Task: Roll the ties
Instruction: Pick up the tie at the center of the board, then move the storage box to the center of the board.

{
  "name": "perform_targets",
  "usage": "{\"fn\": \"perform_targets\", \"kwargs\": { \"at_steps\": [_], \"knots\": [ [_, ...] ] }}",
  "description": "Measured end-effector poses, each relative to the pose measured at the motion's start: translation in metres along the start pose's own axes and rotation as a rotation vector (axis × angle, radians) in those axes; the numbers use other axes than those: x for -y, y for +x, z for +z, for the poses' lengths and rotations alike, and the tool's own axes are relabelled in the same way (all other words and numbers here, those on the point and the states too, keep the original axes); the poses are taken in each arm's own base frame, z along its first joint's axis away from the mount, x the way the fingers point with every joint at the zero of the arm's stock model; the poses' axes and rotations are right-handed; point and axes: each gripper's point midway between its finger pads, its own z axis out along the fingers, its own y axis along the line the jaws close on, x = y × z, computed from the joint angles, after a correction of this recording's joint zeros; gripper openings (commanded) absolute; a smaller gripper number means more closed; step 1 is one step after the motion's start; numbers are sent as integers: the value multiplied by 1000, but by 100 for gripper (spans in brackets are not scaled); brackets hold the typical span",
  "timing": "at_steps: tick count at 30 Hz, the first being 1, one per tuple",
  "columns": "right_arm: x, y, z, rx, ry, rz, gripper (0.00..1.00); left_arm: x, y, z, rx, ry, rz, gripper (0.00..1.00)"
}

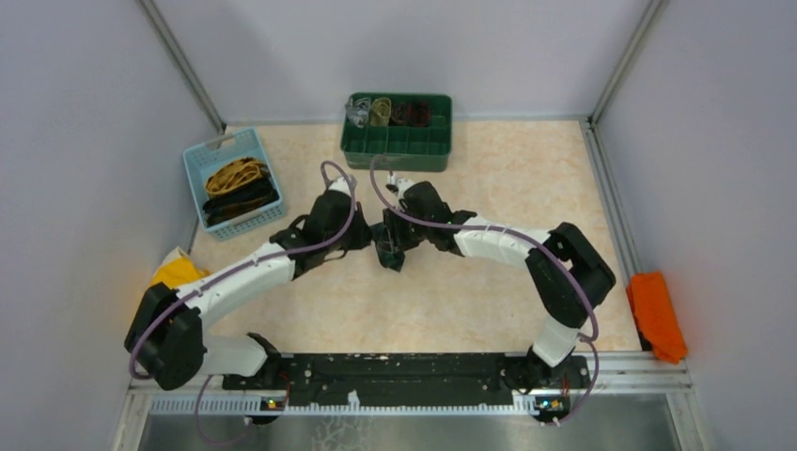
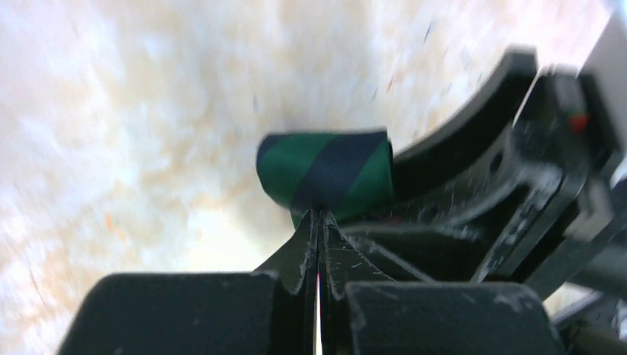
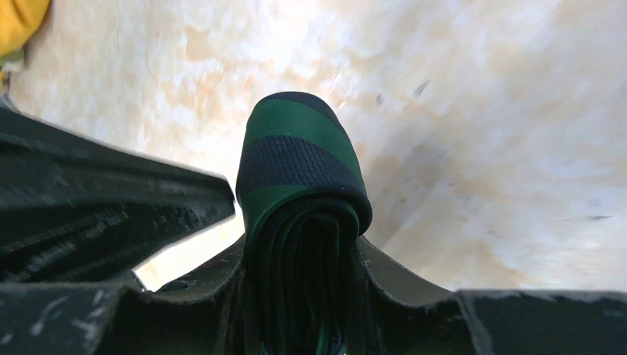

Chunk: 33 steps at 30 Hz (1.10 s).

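A dark green tie with dark stripes (image 1: 389,252) is rolled into a tight coil and held just above the middle of the table between both arms. My right gripper (image 1: 398,242) is shut on the roll. In the right wrist view the roll (image 3: 296,148) is squeezed between that gripper's fingers (image 3: 303,255). My left gripper (image 1: 372,241) meets it from the left. In the left wrist view its tips (image 2: 319,216) are pressed together on the lower edge of the roll (image 2: 325,174).
A blue basket (image 1: 201,162) at back left holds mustard-yellow (image 1: 235,174) and black ties (image 1: 242,199). A green compartment tray (image 1: 397,148) at the back holds rolled ties in its far row. A yellow cloth (image 1: 177,272) lies left, an orange cloth (image 1: 656,315) right.
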Motion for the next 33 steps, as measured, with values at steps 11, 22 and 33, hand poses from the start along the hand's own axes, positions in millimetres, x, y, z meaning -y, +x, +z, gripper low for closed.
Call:
{"fn": "perform_targets", "kwargs": {
  "at_steps": [11, 22, 33],
  "knots": [
    [68, -114, -99, 340, 233, 36, 0, 28, -180, 105, 225, -34, 71, 0],
    [96, -146, -125, 429, 289, 17, 0, -10, -233, 241, 257, -107, 134, 0],
    [103, -179, -133, 481, 331, -17, 0, -28, -235, 260, 244, -110, 180, 0]
  ]
}}
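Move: My left hand, shut and empty, is going for the green divided box, whose middle lies about 33 cm ahead, 6 cm to its right and 6 cm lower. In the box's back row, a gold tie lies 38 cm ahead and 1 cm right of that hand, a grey one 38 cm ahead and 5 cm left. The rolled green tie, already off the board in my right hand, sits 5 cm to its right, level with it, 3 cm lower. From my right hand, the box's middle is about 33 cm ahead, 1 cm left and 3 cm lower. I swing my left hand quickly forward some 35 cm, rising about 7 cm and then sinking again, fingers still shut and tilting up about 15 degrees, until they are over the box. Meanwhile my right hand keeps its pinch on the rolled tie and carries it forward, up and right, about 14 cm each way, turning clockwise, towards the box's right front corner. ##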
